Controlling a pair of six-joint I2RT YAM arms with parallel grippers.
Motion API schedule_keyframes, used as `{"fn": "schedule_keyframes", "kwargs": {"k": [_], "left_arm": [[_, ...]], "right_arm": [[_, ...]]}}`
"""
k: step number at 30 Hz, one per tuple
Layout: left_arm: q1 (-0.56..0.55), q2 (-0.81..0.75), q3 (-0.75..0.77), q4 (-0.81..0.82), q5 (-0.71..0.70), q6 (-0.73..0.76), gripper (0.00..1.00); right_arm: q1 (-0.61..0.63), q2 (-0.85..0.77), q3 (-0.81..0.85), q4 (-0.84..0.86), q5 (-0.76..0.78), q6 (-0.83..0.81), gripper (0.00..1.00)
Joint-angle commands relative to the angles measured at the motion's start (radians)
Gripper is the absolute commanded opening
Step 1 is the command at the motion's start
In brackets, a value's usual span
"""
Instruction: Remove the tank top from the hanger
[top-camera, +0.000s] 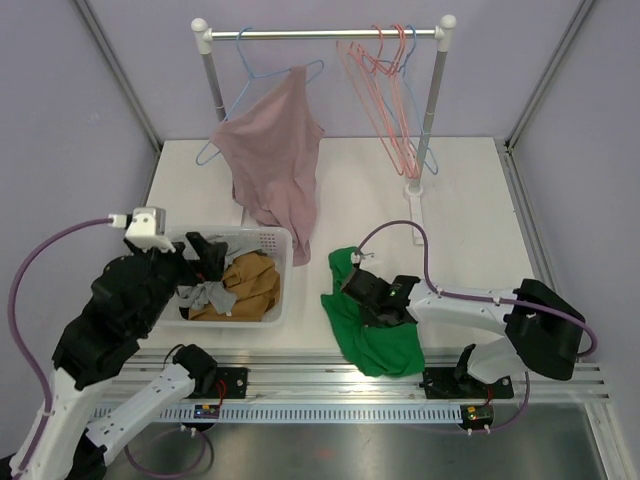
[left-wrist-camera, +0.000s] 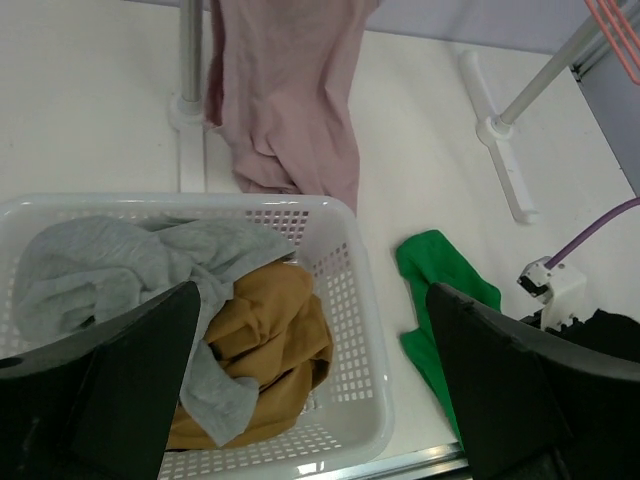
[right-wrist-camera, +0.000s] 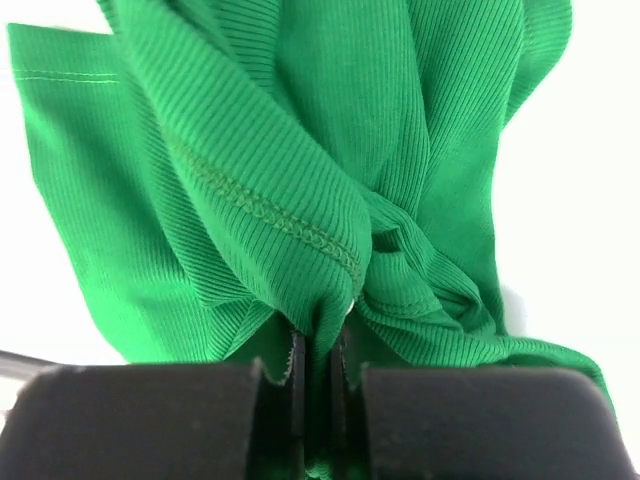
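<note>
A dusty-pink tank top (top-camera: 275, 150) hangs from a blue wire hanger (top-camera: 312, 68) on the rail, its lower part bunched and draped to the table; the left wrist view shows it (left-wrist-camera: 290, 100) behind the basket. My left gripper (top-camera: 207, 255) is open and empty over the white basket, its dark fingers (left-wrist-camera: 130, 380) wide apart around the gripper's middle (left-wrist-camera: 312, 300). My right gripper (top-camera: 362, 288) is low on the table, shut on a fold of a green ribbed garment (top-camera: 378, 342). In the right wrist view the green cloth (right-wrist-camera: 300, 150) is pinched between the jaws (right-wrist-camera: 320, 350).
A white slotted basket (top-camera: 285, 285) holds grey and mustard clothes (left-wrist-camera: 270, 330). Several pink hangers (top-camera: 385, 90) hang at the right end of the rail (top-camera: 320, 33). The rack's post foot (top-camera: 413, 195) stands on the table behind the green garment (left-wrist-camera: 440, 270).
</note>
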Motion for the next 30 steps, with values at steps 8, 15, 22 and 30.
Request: {"fn": "schedule_keyframes", "kwargs": {"k": [8,15,22,30], "left_arm": [[0.002,-0.375,-0.197,0.119,-0.326,-0.008,0.99],[0.031,-0.485,-0.237,0.121,-0.385,-0.041,0.99],[0.084,-0.530,-0.246,0.107,-0.442,-0.057,0.99],[0.105,-0.557,-0.255,0.108,-0.464,-0.062,0.99]], "right_arm": [[0.009,-0.256,0.347,0.024,-0.001,-0.187,0.00],[0.009,-0.111,0.629,0.161,-0.233,-0.435,0.00],[0.009,0.134,0.887,0.325,-0.456,-0.573,0.00],[0.009,0.544,1.186,0.397,-0.710,-0.565,0.00]]}}
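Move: The right gripper is already shut on the green tank top low over the table; the basket's middle lies some 30 cm to its left, about 8 cm farther out and 3 cm higher. In the basket, the brown top lies about 26 cm left and 6 cm ahead, the grey top 34 cm left and 9 cm ahead. The pink top hangs roughly 28 cm ahead, 19 cm left, 22 cm up. The left hand has the basket about 29 cm below, 3 cm ahead, 2 cm left. Keep the right fingers pinched on the green tank top and lift it steeply, then sweep it left over the basket: about 30 cm up and 30 cm left in all, easing slightly forward. Swing the wrist so the fingers turn from down to pointing left. Meanwhile clear the open left gripper from above the basket, some 13 cm left and a little back, tipping up and turning counter-clockwise. ##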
